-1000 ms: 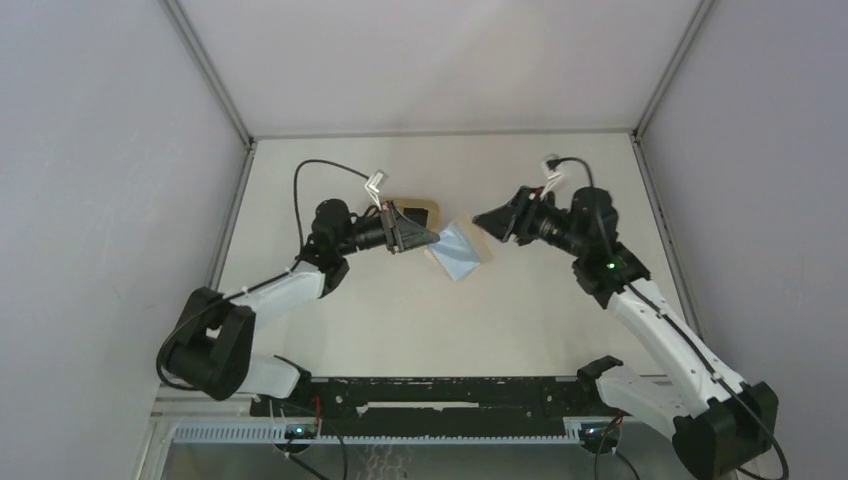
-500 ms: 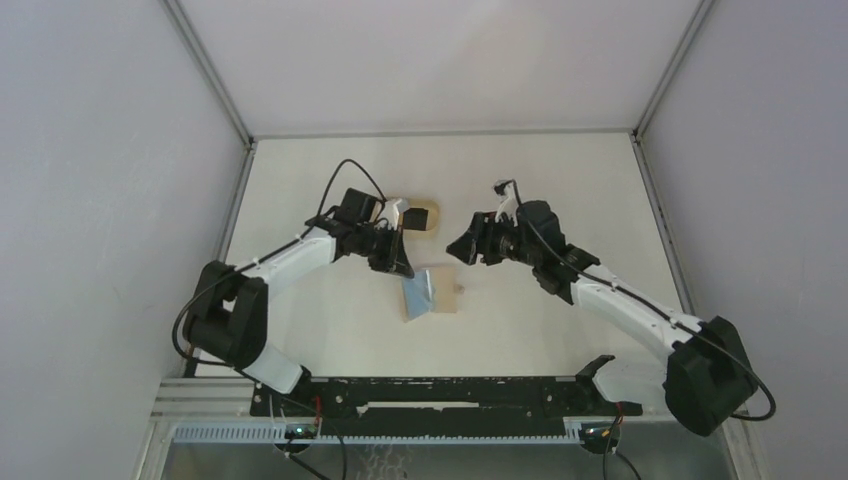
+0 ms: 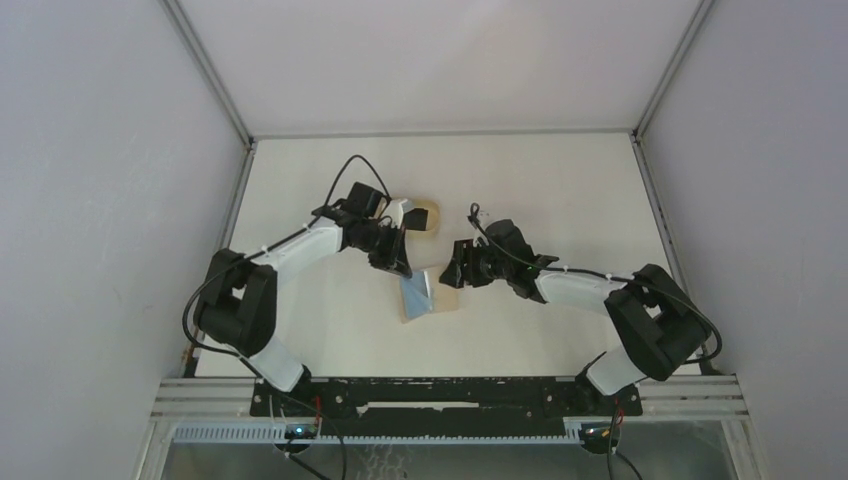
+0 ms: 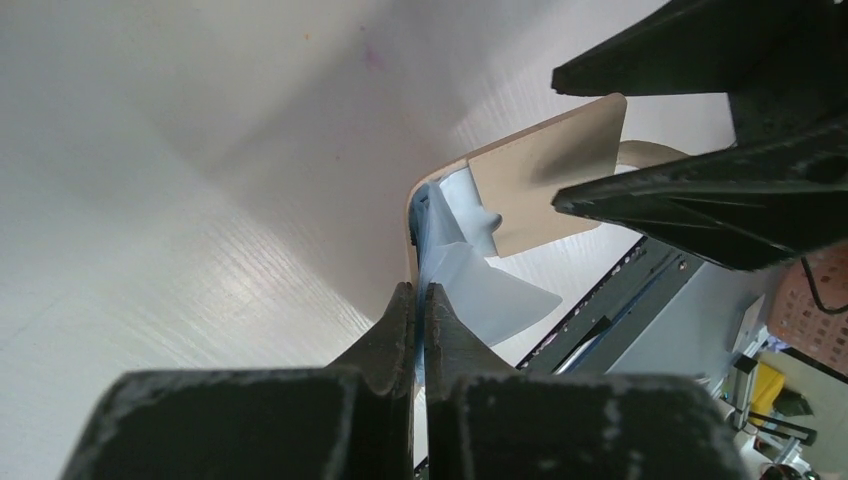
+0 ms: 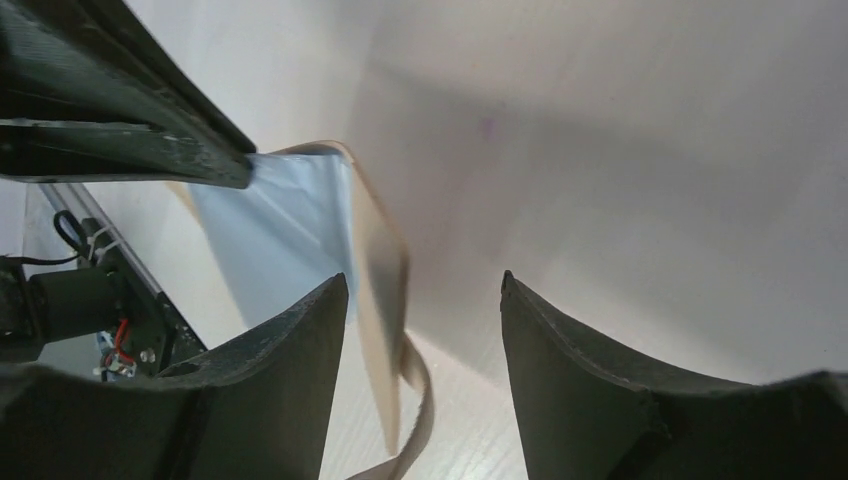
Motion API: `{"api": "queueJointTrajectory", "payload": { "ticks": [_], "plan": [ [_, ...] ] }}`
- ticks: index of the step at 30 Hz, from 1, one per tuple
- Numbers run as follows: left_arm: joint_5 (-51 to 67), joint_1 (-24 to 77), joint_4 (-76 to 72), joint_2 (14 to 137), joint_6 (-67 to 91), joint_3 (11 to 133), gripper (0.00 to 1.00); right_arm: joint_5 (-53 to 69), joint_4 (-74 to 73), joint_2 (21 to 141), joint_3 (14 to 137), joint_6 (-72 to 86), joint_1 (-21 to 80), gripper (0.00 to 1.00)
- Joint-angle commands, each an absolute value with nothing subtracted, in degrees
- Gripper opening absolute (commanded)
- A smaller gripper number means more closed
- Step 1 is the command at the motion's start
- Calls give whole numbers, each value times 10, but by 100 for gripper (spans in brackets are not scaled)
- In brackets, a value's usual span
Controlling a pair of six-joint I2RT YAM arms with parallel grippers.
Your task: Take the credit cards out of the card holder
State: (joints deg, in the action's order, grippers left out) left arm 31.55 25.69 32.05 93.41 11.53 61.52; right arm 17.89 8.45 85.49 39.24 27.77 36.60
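The card holder (image 3: 428, 294) is open near the middle of the table, tan outside and pale blue inside. My left gripper (image 3: 405, 270) is shut on its far edge; in the left wrist view the fingertips (image 4: 402, 300) pinch the thin blue and tan edge of the card holder (image 4: 545, 175). My right gripper (image 3: 452, 277) is open at its right side. In the right wrist view the holder's tan flap (image 5: 378, 260) and closure tab (image 5: 418, 385) stand between the open gripper (image 5: 425, 290), nearer the left finger. I cannot tell any credit cards apart from the blue lining (image 5: 280, 225).
An oval light-wood tray (image 3: 428, 213) lies just behind the left gripper. The grey side walls (image 3: 120, 200) stand close on both sides. The black rail (image 3: 430, 395) runs along the near edge.
The card holder has come down from mid-air toward the near side with the left gripper still on it. The right gripper has moved left and down until the tan flap stands between its fingers.
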Motion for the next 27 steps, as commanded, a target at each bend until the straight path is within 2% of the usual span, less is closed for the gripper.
{"api": "queueJointTrajectory", "payload": {
  "ticks": [1,4,5,7,8,12,15,16,18,21,27],
  "plan": [
    [315,253,323,939,96,654,0,192,150,873,392,276,358,64],
    [314,253,319,946,94,659,0,236,183,888,391,290,356,51],
    [315,253,314,948,94,660,0,248,194,894,391,294,356,43],
    [311,253,308,957,98,667,2,269,212,910,391,303,354,13],
    [307,253,308,962,101,672,7,281,221,919,391,311,350,0],
    [313,233,252,959,160,643,34,308,260,941,371,362,315,0],
    [345,201,146,943,237,569,63,332,292,959,352,395,272,0],
    [354,194,99,939,260,544,67,337,298,965,349,400,264,0],
    [357,185,50,935,290,502,70,343,301,972,347,402,254,0],
    [340,179,5,926,318,449,71,348,303,980,347,402,245,0],
    [342,164,-178,918,406,344,71,372,326,1000,347,410,239,0]
  ]
}}
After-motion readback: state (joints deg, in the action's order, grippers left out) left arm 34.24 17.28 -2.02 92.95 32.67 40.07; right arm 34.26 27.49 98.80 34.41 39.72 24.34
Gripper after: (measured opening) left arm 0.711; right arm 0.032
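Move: The card holder hangs slanted between the hands. Its middle is some 4 cm to the right of the left hand, 3 cm back and 4 cm below; the left hand already pinches its blue sleeve. From the open right hand it is about 4 cm left, 4 cm back and 3 cm below, its beige far edge almost between the fingers. The wooden tray lies some 12 cm straight ahead of the left hand and about 6 cm below. The card holder changes hands: the right fingers close on the beige cover's far edge, then draw it about 4 cm to the right while sinking 3 cm, reaching slightly forward and tipping down. The left fingers let go of the blue sleeve, open wide and slip 4 cm forward, then swing down, back and left beside the holder's left edge, turning about 20 degrees counter-clockwise. ##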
